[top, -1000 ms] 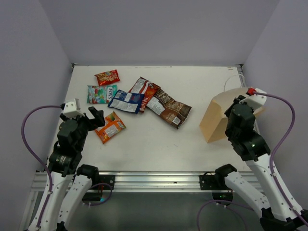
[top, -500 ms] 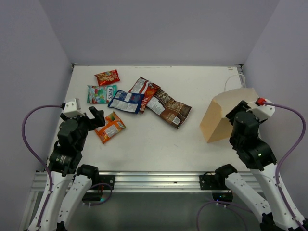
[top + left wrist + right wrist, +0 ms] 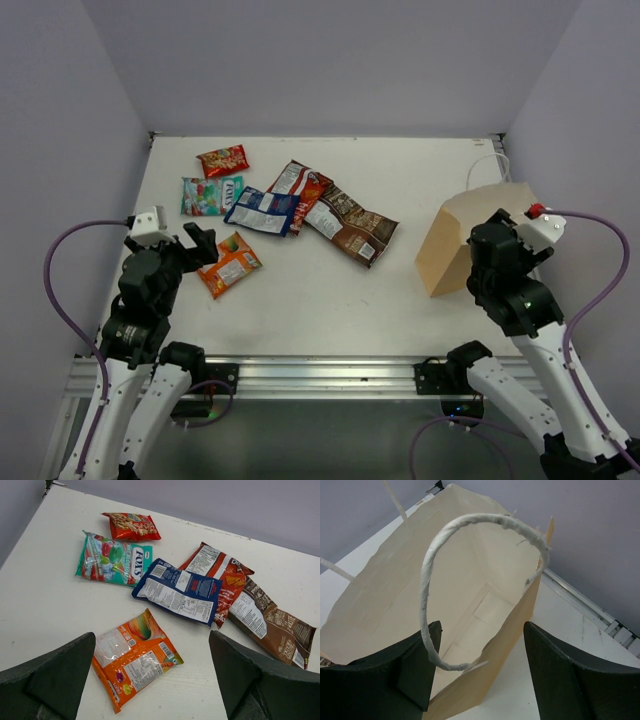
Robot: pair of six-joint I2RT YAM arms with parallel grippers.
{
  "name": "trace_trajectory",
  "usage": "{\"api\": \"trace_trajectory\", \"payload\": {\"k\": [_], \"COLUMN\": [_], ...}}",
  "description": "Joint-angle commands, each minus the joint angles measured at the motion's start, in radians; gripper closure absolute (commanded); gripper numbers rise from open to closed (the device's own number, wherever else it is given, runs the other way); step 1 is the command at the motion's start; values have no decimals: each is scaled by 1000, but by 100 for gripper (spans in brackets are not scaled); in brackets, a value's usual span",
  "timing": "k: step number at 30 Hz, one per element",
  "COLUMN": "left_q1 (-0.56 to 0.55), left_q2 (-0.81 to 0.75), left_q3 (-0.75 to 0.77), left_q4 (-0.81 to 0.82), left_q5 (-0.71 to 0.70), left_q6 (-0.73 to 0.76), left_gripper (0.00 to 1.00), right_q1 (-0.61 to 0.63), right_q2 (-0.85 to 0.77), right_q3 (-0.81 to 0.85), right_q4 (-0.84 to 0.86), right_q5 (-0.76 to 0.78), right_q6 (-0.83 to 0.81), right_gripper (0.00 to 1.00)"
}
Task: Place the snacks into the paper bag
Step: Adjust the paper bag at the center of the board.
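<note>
Six snacks lie in a loose cluster at the table's back left: a red packet (image 3: pixel 222 160), a teal one (image 3: pixel 210 194), a blue-white one (image 3: pixel 260 210), a red-white one (image 3: pixel 303 190), a dark brown one (image 3: pixel 352 228) and an orange one (image 3: pixel 229 264). My left gripper (image 3: pixel 200 243) hangs open well above the orange packet (image 3: pixel 134 657), one finger on each side and touching nothing. The tan paper bag (image 3: pixel 452 240) stands at the right, its mouth towards my right gripper (image 3: pixel 482 630). That gripper is open, its jaws astride the bag's near wall (image 3: pixel 510 630), with the white cord handle (image 3: pixel 427 580) looping in front.
A second white handle (image 3: pixel 487 165) sticks out behind the bag, near the table's back right corner. The side walls stand close to both arms. A metal rail (image 3: pixel 320 375) runs along the near table edge.
My right gripper has opened and let go of the bag's edge, swinging right and then a little back. The bag stays standing. My left arm has not moved.
</note>
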Motion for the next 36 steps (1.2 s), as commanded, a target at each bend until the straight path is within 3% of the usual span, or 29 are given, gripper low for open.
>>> {"api": "trace_trajectory", "payload": {"k": [1,12,15,23,27,36], "left_q1": [6,3,3,3,3,3], "left_q2": [-13,-22,-24,-20,-16,12], "left_q3": [-7,-8,-5,-8,-8,-21], "left_q4": [47,46,43,46,44,66], "left_q5": [12,12,9,9,10,66], "left_q6": [10,10,10,10,12,18], "left_gripper": [0,0,0,0,0,0], "right_q1": [2,-26,-32,-40,-40,-40], "right_q2": [39,133,138,109,89,76], "right_q3": [18,7,-2,-7,5,59], "right_q4": [1,30,32,93,124,122], "right_q5": [83,80,74,-19,-133,-307], "right_q6": [65,88,90,-39,-162,-317], "right_gripper": [29,39,46,87,99,100]}}
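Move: The paper bag stands open and upright close in front of the right hand. Its near right rim runs between the spread fingers, about 2 cm ahead and 2 cm below. The bag's middle is some 4 cm ahead, 5 cm left and 12 cm below; its far handle is roughly 13 cm ahead and 7 cm left, about level. From the idle left hand, that rim is some 62 cm to the right, 1 cm farther out and about level. Forward and down by about 2 cm each, the right hand settles its open fingers astride the bag's near right rim and shuts them, pinching the paper wall. Holding it, the hand then swings left some 3 cm, easing slightly forward and up, while the wrist turns nearly 20 degrees counter-clockwise to drag the bag round with it. ##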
